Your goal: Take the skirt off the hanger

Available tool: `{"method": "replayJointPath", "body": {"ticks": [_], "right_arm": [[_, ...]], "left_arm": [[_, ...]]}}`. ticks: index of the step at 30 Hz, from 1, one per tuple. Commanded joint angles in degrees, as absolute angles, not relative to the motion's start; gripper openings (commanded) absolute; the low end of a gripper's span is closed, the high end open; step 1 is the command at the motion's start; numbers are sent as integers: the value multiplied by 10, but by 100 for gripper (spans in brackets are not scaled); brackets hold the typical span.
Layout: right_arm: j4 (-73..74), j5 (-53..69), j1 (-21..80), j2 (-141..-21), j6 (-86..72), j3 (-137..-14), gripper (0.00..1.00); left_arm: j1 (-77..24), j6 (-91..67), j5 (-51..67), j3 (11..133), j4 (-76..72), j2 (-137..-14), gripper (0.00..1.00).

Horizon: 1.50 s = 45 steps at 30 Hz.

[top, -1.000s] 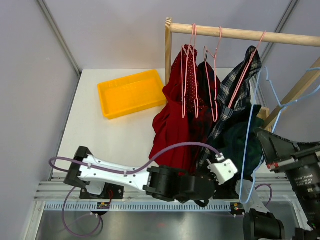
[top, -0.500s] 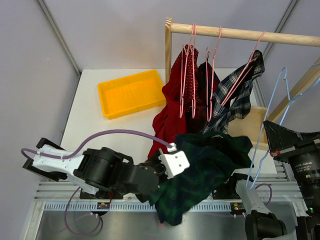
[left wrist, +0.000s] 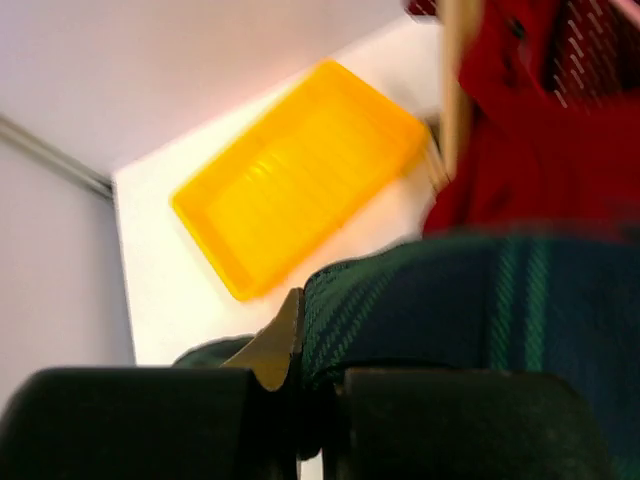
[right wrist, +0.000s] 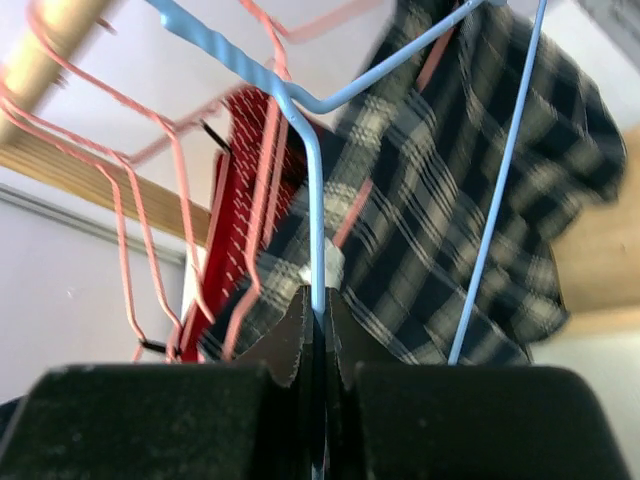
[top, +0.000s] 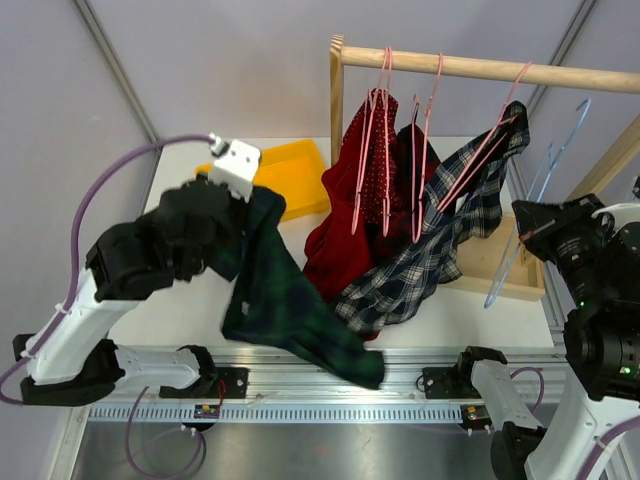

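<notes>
The dark green plaid skirt hangs from my left gripper, which is shut on its top edge high over the table's left side; its lower end swings free above the front rail. In the left wrist view the skirt fills the right side at the gripper. My right gripper is shut on the bare light-blue wire hanger, held off the rail at the right. In the right wrist view the hanger rises from the gripper.
A wooden rail carries pink hangers with red garments and a black-and-white plaid shirt. An orange tray lies at the back left, also in the left wrist view. A wooden box sits behind the shirt.
My left arm has swung the skirt from the front right, up and across to the left, clear of the blue hanger. My right gripper has moved the bare hanger down and toward the back.
</notes>
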<state>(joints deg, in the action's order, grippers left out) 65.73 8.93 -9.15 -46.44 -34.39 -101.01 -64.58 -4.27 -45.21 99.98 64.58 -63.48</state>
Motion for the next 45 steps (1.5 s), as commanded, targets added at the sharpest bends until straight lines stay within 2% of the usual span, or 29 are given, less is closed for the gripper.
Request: {"method": "replayJointPath", "body": {"ticks": [1, 4, 8, 10, 12, 16, 21, 24, 25, 27, 28, 29, 30, 32, 38, 45], "right_arm": [[509, 76, -88, -477, -344, -1025, 0], [469, 73, -88, -504, -350, -1032, 0], [441, 52, -88, -548, -338, -1042, 0], [426, 30, -88, -571, -329, -1043, 0], [418, 21, -88, -589, -321, -1045, 0], [385, 11, -89, -617, -314, -1041, 0], [358, 4, -89, -638, -295, -1030, 0], [364, -27, -90, -654, -277, -1045, 0], [366, -32, -91, -657, -273, -1046, 0], [364, -44, -96, -660, -267, -1044, 0], [357, -48, -97, -658, -267, -1041, 0], [352, -54, -99, -657, -265, -1030, 0], [349, -55, -101, -657, -263, -1027, 0], [351, -48, -108, -668, -259, -1026, 0], [378, -33, -134, -678, -266, -980, 0], [372, 74, -206, -676, -294, -889, 0]], "left_arm": [[-523, 75, -378, 1109, 499, -686, 0], [-430, 98, -345, 1191, 472, -735, 0], [-324, 99, -259, 1361, 434, -833, 0], [-264, 72, -217, 1443, 418, -929, 0], [-234, 56, -189, 1467, 397, -957, 0], [-171, 13, -104, 1390, 247, -962, 0], [-154, 19, -131, 1309, 161, -991, 0], [-130, -18, -156, 1254, 176, -1029, 0], [-122, -37, -155, 1251, 195, -1042, 10], [-102, -90, -137, 1240, 247, -1075, 42], [-98, -103, -120, 1233, 258, -1081, 78], [-94, -125, -118, 1214, 270, -1089, 92], [-91, -134, -116, 1208, 295, -1089, 99], [-90, -148, -109, 1161, 305, -1079, 99], [-90, -151, -81, 1001, 251, -940, 99], [-104, -139, -30, 834, 223, -764, 99]]}}
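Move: The green plaid skirt already hangs from the left fingers, its tail swung right; the yellow bin lies about 30 cm ahead of that hand, 6 cm left and 40 cm below. The red dress hangs about 12 cm ahead, 20 cm right and 20 cm lower. The right hand holds the blue hanger; the rail's right part is about 22 cm ahead, 12 cm right and 12 cm higher, the navy plaid dress 10 cm ahead, 12 cm left, 15 cm below. The skirt is flung out over the yellow bin: the left hand sweeps it about 35 cm forward, rising some 16 cm, then drops steeply, opens wide to let go, and draws back about 12 cm, dipping before it rises, after turning roughly 30° counter-clockwise. Meanwhile the right hand keeps its pinch on the bare blue hanger, carrying it 17 cm forward and 11 cm right towards the rail, with a rise, then a dip. ##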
